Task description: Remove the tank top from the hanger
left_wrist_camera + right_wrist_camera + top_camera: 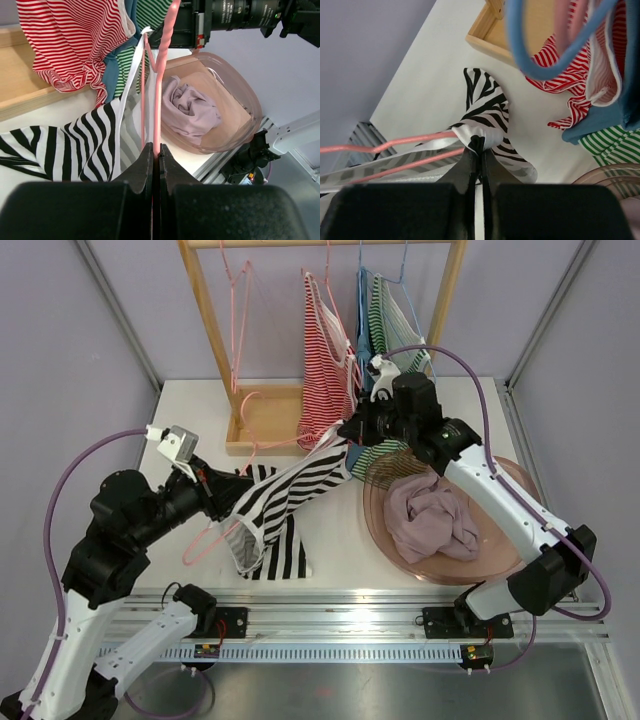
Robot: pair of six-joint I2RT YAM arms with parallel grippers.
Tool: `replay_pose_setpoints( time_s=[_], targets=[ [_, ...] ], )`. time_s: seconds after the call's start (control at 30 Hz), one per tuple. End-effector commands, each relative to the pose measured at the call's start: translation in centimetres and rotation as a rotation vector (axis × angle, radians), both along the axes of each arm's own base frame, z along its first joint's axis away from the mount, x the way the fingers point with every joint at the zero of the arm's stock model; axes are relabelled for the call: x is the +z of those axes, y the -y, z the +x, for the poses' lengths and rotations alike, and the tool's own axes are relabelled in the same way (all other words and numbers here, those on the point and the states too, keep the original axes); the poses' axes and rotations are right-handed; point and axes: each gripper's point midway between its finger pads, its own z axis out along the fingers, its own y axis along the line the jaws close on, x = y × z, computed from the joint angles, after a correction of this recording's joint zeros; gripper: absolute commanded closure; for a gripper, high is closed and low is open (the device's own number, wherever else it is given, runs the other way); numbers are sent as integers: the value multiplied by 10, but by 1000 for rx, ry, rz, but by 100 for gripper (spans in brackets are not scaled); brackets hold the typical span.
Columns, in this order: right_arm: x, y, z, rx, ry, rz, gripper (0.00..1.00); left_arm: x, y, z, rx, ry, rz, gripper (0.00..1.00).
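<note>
The black-and-white striped tank top hangs stretched above the table between my two grippers, its lower part trailing onto the surface. My left gripper is shut on the pink wire hanger. In the left wrist view the hanger rises from the closed fingertips of the left gripper, with the tank top to its left. My right gripper is shut on a bunched edge of the tank top. In the right wrist view the right gripper pinches the fabric where it wraps the hanger.
A wooden rack at the back holds a red-striped top, a green-striped top and an empty pink hanger. A pink translucent basin with a mauve cloth sits under my right arm.
</note>
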Motion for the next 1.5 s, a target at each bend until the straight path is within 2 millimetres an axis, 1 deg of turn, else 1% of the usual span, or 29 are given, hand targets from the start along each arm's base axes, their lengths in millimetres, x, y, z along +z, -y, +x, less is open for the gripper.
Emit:
replay_pose_setpoints(
  time_s=[0.0,0.03,0.13,0.27,0.3,0.37,0.4,0.47,0.5,0.53,0.57,0.6,0.67,0.7,0.73,0.77,0.8,0.83,0.87,0.93,0.97,1.0,1.07,1.1,1.13,1.3,1.37,1.43,1.47],
  targets=[
    [-3,28,13,-22,-51,54,100,25,-16,-3,64,119,-14,100],
    [-4,38,21,-53,-79,85,100,22,-17,-3,69,119,-6,100],
    [-10,43,26,-40,-129,146,100,17,-18,-7,59,136,-12,100],
    [-2,28,15,85,-163,240,100,16,-14,-13,29,157,-49,100],
    [1,24,12,113,-164,262,100,24,-14,-13,33,188,-75,100],
    [10,19,6,155,-157,302,100,25,-9,-14,11,194,-112,100],
    [8,17,2,160,-173,315,100,38,-8,-14,5,239,-147,100],
    [21,13,-11,209,-143,354,100,45,-5,-13,2,263,-194,100],
    [20,9,-17,223,-155,360,100,63,-5,-12,2,327,-237,100],
    [26,5,-27,253,-144,363,100,67,-3,-10,0,342,-260,100],
    [29,-2,-37,289,-142,365,100,75,-3,-9,0,374,-283,100],
    [34,-16,-54,346,-130,354,100,96,-4,-11,-4,448,-330,100],
    [44,-29,-76,396,-113,335,100,107,1,2,4,477,-353,100],
    [58,-41,-93,446,-78,333,100,121,2,5,10,519,-379,100],
    [71,-42,-103,461,-51,338,100,121,9,21,17,504,-371,100],
    [79,-43,-110,470,-40,340,100,135,8,26,40,525,-381,100],
    [102,-45,-125,501,7,359,100,143,8,32,54,543,-386,100],
    [113,-44,-132,514,28,366,100,147,8,39,74,548,-383,100],
    [129,-43,-141,534,53,377,100,158,6,55,126,550,-386,100],
    [142,-39,-148,534,78,380,100,166,-2,71,211,525,-381,100],
    [140,-36,-147,510,69,363,100,167,-8,84,278,496,-377,100],
    [140,-33,-147,500,83,350,100,179,-11,81,287,496,-376,100],
    [125,-34,-143,463,55,315,100,178,-14,88,324,460,-351,100],
    [109,-36,-142,457,26,293,100,169,-12,94,329,419,-322,100],
    [100,-38,-142,455,9,282,100,168,-13,95,336,407,-316,100],
    [20,-59,-131,371,-98,151,100,129,-14,122,420,245,-206,100],
    [-5,-66,-127,334,-118,107,100,126,-7,135,420,204,-167,100],
    [-31,-75,-127,300,-133,38,100,109,1,151,423,135,-106,100],
    [-43,-77,-128,296,-149,14,89,113,-1,152,435,120,-94,100]
  ],
)
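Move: The left hand, gripping the pink hanger, has the rack's rail beside the empty hangers about 36 cm ahead, 3 cm left and 20 cm up; the black-striped tank top's middle lies some 6 cm ahead, 8 cm right and 22 cm below. From the right hand, pinching its strap, that middle is about 12 cm back, 15 cm left and 15 cm lower, the brown basket roughly 5 cm back, 28 cm right and 28 cm down. The right hand keeps its pinch on the strap, tugs a few centimetres to the right and down, then sweeps back and left towards the left arm's side, swinging up about 15 cm and plunging again over the table in front of the wooden tray. The left hand, still clamping the hanger, first eases back a little, then draws it away from the tank top, up and forward some 13 cm each towards the rail, its fingers tipping up and then partly levelling as they turn counter-clockwise. ##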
